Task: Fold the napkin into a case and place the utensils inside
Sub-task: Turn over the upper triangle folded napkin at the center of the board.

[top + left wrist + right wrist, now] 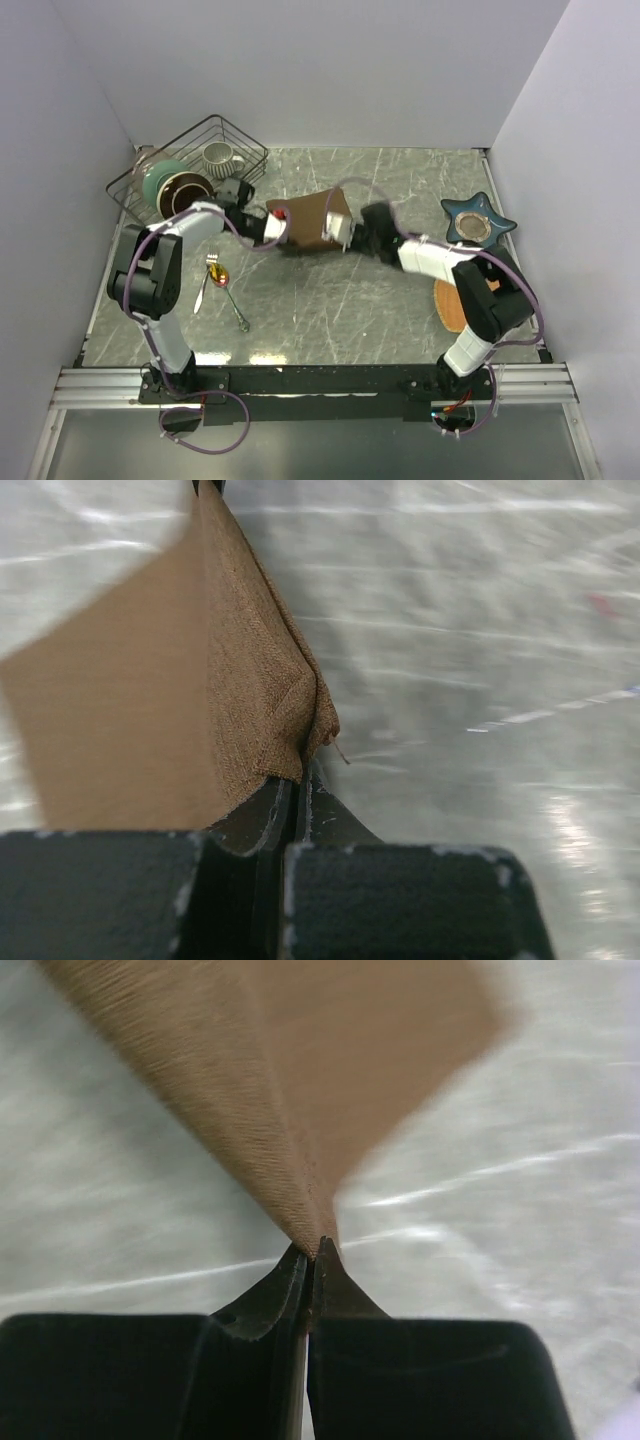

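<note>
The dark-brown napkin [312,220] hangs stretched between my two grippers over the middle of the table. My left gripper [274,228] is shut on its left corner, and the left wrist view shows the woven cloth [240,680] pinched at the tips of the gripper [300,778]. My right gripper [346,232] is shut on the right corner; in the right wrist view the cloth [300,1090] narrows to a point between the closed tips of the gripper [316,1250]. The utensils lie on the table at the left: a fork [204,286] and a spoon [223,277] with a gold bowl.
A black wire basket [225,127] at the back left holds a mug [220,156] and bowls [172,186]. A teal star-shaped dish [478,222] sits at the right. An orange woven mat [452,306] lies partly under the right arm.
</note>
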You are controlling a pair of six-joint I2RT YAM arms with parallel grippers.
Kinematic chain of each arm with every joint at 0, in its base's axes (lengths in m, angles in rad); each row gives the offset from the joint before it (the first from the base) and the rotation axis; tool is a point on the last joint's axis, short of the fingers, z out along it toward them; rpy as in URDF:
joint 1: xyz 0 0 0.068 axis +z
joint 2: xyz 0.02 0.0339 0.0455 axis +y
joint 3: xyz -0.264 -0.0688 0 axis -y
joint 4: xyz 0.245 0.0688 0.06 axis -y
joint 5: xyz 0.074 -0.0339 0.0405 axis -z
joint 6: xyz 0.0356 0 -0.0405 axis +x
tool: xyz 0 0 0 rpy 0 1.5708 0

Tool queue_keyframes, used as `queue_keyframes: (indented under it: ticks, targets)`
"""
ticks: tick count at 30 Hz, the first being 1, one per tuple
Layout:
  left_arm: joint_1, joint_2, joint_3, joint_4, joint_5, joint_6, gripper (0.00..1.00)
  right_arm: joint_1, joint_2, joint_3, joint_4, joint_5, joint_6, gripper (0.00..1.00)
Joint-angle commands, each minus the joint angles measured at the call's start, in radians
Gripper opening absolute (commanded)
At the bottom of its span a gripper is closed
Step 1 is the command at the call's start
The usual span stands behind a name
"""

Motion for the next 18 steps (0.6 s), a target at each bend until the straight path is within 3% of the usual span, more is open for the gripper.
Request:
queue_keyframes:
  ticks: [1,9,18]
  targets:
    - [-0.020,-0.107,-0.119,-0.025,-0.028,0.160,0.01,0.039,-0.124,-0.158,0.216,0.209,-0.101,0.00]
    - [-0.115,-0.222,-0.324,0.036,-0.112,0.182,0.01,0.161,-0.219,-0.333,0.225,0.263,-0.128,0.00]
    - [-0.210,-0.264,-0.380,-0.148,-0.221,0.356,0.02,0.220,-0.219,-0.431,0.231,0.277,-0.210,0.00]
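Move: The napkin's near edge is already pinched at two corners, its middle some 6 cm ahead of the left hand, 7 cm right and 6 cm below. From the right hand the middle lies about 6 cm ahead, 7 cm left and 4 cm lower. The bare landing spot for the held edge is roughly 10 cm straight back of each hand and below it. The spoon lies about 12 cm back and 11 cm left of the left hand. The napkin, held stretched between both shut grippers, is drawn back towards the base and lowered, about 10 cm back on the left and 9 cm on the right. Both hands sink at first; the left then runs back nearly level, while the right lifts a little and sinks again. The wrists turn 15 to 20 degrees, left clockwise, right counter-clockwise; both keep their pinch. ##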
